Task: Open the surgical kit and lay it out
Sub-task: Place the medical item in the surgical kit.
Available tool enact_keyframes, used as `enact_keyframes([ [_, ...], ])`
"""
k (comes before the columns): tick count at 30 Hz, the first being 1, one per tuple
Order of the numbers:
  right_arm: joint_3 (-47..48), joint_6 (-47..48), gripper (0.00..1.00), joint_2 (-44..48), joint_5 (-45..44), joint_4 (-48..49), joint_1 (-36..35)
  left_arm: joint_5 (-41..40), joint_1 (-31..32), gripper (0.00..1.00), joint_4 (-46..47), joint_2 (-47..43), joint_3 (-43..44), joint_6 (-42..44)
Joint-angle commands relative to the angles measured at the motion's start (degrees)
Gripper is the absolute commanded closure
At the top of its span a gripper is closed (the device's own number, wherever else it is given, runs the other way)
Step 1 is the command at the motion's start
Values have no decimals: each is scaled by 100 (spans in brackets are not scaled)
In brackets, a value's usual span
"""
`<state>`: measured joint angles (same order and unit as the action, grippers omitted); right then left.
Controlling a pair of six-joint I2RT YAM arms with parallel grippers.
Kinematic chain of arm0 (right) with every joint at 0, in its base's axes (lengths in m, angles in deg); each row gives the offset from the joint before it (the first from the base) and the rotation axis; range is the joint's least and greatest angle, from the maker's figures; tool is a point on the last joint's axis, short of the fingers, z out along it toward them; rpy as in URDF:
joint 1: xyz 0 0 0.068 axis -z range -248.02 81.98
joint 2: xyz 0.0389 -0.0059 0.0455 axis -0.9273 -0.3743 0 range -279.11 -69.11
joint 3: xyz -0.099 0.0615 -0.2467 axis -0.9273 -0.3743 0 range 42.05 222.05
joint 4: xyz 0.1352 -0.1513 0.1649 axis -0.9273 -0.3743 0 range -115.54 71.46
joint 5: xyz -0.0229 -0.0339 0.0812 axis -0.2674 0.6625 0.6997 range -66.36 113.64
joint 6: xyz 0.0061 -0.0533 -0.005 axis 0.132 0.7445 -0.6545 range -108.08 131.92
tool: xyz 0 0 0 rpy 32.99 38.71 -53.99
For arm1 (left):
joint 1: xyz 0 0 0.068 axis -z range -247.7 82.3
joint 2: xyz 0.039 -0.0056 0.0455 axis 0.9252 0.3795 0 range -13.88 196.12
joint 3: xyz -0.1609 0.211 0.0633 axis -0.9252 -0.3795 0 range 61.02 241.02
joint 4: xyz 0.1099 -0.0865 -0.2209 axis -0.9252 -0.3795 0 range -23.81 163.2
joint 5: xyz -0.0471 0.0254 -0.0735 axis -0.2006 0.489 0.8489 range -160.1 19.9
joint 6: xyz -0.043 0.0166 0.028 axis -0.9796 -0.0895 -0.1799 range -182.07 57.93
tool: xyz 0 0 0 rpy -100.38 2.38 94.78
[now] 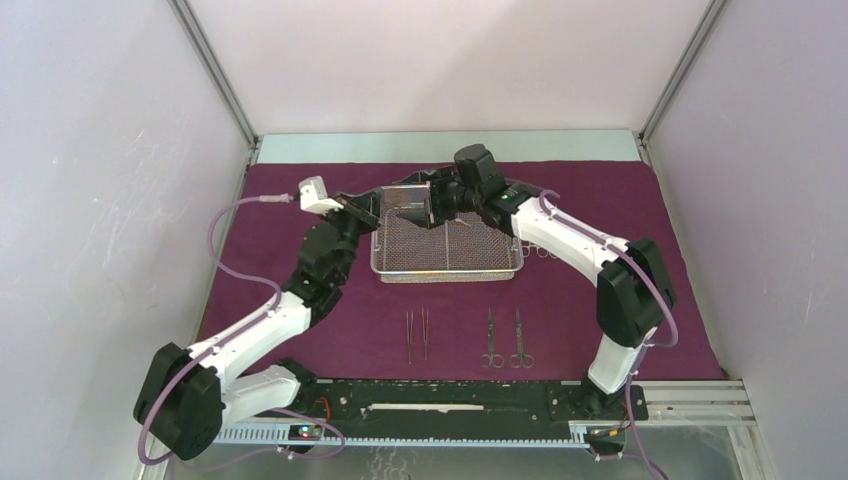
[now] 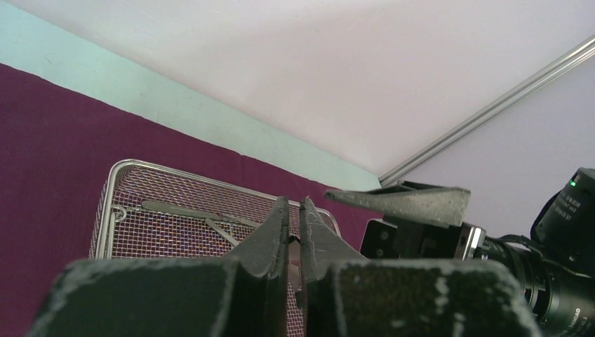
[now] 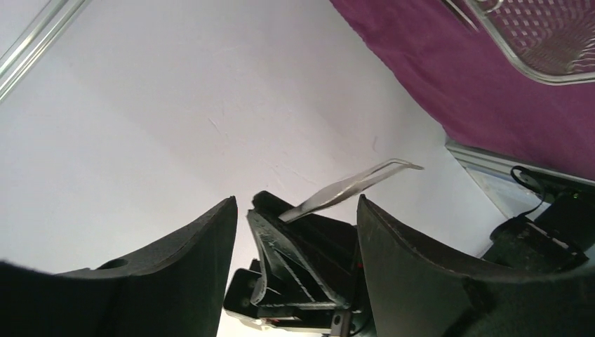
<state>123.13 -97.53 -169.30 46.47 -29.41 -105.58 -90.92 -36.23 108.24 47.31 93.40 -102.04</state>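
Observation:
The maroon cloth (image 1: pixel 300 200) lies spread flat under the silver wire-mesh tray (image 1: pixel 445 272). My left gripper (image 1: pixel 372 208) hovers at the tray's back left corner, shut on a pair of curved steel tweezers (image 3: pixel 358 184) that stick out past its fingers (image 2: pixel 270 228). My right gripper (image 1: pixel 435 205) faces it from the right over the tray's back edge, open (image 3: pixel 296 203), with nothing between its fingers. A slim instrument (image 2: pixel 189 210) lies in the tray (image 2: pixel 116 210). Two tweezers (image 1: pixel 417 334) and two scissors (image 1: pixel 505 340) lie in a row on the cloth in front of the tray.
Grey enclosure walls stand on the left, right and back, with a pale strip of table (image 1: pixel 440 147) behind the cloth. A black rail (image 1: pixel 450 398) with the arm bases runs along the near edge. Another ring-handled instrument (image 1: pixel 540 250) lies just right of the tray.

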Motion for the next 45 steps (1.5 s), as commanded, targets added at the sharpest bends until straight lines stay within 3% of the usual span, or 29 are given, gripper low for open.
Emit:
enact_keyframes([
  [1,437,-196,29,-95,-32,24,26,-331,88,100,297,-23,272,285],
  [12,168,-196,36,-170,304,256,47,-315,86,100,433,-38,185,563],
  [30,-176,149,37,-59,521,193,94,-87,86,100,573,-215,41,601],
  [45,-36,42,50,-250,562,426,195,199,84,100,670,-282,-106,619],
])
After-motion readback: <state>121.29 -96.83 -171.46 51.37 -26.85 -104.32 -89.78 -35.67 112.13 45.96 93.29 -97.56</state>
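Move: Hanging from the left fingertips, the tweezers (the medical item) have their middle about 3 cm to the right of the left hand and 3 cm below it; from the open right hand they lie some 3 cm left and 2 cm lower, level with it fore and aft. The wire tray's middle is about 8 cm right of the right hand, 2 cm ahead and roughly 22 below. Two laid-out tweezers lie on the cloth some 20 cm back from that hand, 2 cm to its right. Closing partway around the hanging tweezers, the right hand first lifts barely 1 cm, then sinks about 3 cm, its fingers still well open. Meanwhile the left hand keeps its pinch on the tweezers and eases up some 2 cm, its fingertips tilting up about 5 degrees. Contact by the right fingers can't be made out. ##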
